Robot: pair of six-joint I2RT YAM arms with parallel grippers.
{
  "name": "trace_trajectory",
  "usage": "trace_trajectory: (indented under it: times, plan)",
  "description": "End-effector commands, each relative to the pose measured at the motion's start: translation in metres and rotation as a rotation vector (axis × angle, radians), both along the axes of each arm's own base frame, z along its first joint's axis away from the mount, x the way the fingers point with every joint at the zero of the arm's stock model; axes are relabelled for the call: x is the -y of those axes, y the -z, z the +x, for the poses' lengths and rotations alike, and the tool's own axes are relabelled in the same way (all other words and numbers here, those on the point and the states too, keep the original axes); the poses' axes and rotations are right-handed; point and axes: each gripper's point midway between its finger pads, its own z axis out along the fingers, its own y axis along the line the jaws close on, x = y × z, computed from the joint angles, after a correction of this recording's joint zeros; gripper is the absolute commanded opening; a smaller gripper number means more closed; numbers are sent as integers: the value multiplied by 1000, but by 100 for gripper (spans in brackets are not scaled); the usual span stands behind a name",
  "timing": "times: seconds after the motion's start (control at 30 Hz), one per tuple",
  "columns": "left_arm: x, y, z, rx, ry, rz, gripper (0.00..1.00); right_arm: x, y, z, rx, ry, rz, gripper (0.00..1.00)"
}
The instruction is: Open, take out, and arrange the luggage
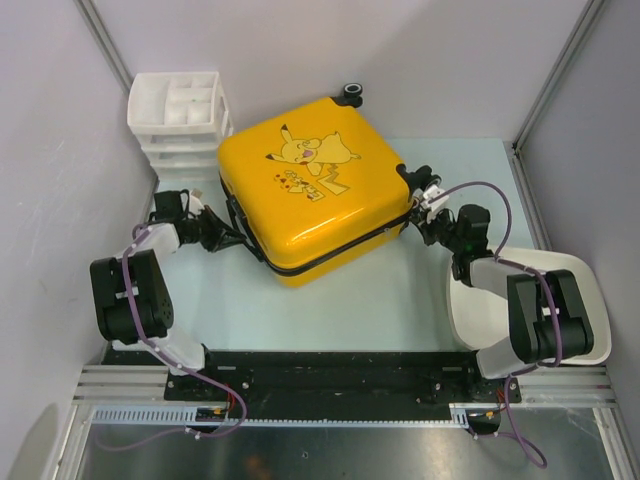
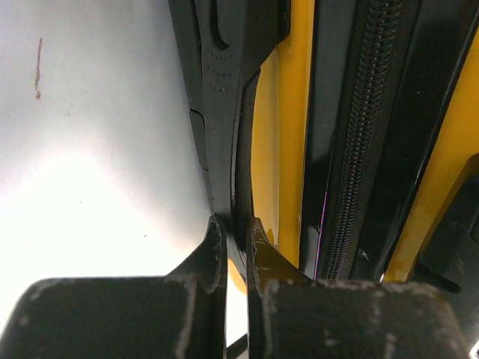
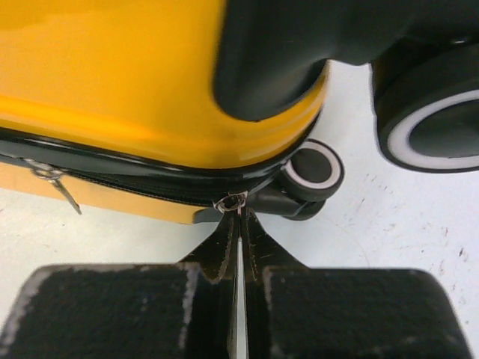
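Note:
The yellow luggage point(image 1: 310, 190) with the Pikachu print lies flat and closed at the table's middle, turned at an angle. My left gripper point(image 1: 232, 238) is at its left side, shut on the black side handle point(image 2: 224, 112), which runs up between the two fingers point(image 2: 236, 224). Beside the handle run the yellow shell point(image 2: 288, 112) and the black zipper band point(image 2: 359, 149). My right gripper point(image 1: 418, 215) is at the luggage's right corner, shut point(image 3: 241, 217) on a small metal zipper pull point(image 3: 232, 203) next to a black wheel point(image 3: 314, 168). A second zipper pull point(image 3: 52, 179) hangs further left on the seam.
A white plastic drawer unit point(image 1: 180, 120) stands at the back left, touching the luggage's corner. A white tub point(image 1: 560, 300) sits at the right under my right arm. Grey walls close in both sides. A larger wheel point(image 3: 434, 127) is close above right of my right fingers.

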Motion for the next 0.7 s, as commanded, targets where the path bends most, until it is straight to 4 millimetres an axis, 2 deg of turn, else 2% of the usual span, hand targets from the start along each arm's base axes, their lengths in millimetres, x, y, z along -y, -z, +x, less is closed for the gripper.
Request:
trace_trajectory:
  times: [0.0,0.07,0.1,0.13,0.2,0.3,0.37,0.53,0.67]
  plan:
    - [-79,-6,51,140,-138,276,0,53,-54,49,213,153,-35,0]
    - [-79,-8,57,146,-121,276,0,62,-65,58,264,121,-11,0]
    - [-81,-10,63,149,-116,275,0,73,-67,61,277,125,-5,0]
    - [-80,-10,66,149,-109,274,0,70,-71,61,289,81,6,0]
    - [-80,-11,74,156,-83,267,0,78,-75,70,313,58,5,0]
    - [-80,-15,82,172,-59,263,0,74,-78,78,359,-17,14,0]
    - [-81,-10,85,162,-49,258,0,70,-84,83,386,-50,40,0]
    - [-79,-5,94,164,-19,255,0,65,-83,111,362,-101,117,0]
    - [-73,2,100,161,12,261,0,57,-84,123,363,-163,188,0]
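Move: The left fingers are already shut on the luggage's side handle, whose middle is some 3 cm ahead and 1 cm left. The luggage's middle is about 9 cm ahead and 14 cm right, the white drawers roughly 24 cm ahead and 14 cm left. At the right fingertips is the zipper pull. From the right hand, the upper corner wheel is about 7 cm ahead, 2 cm right and 6 cm higher; a second pull sits 9 cm left and 4 cm back. Still pinching the side handle, the left hand drags it forward about 5 cm and slightly left at unchanged height. The right, fingers staying shut at the zipper pull, travels some 7 cm forward around the luggage's corner, below the upper wheel, drifting a little right at first, while the wrist swings counter-clockwise some 15 degrees and its left side rolls up. ##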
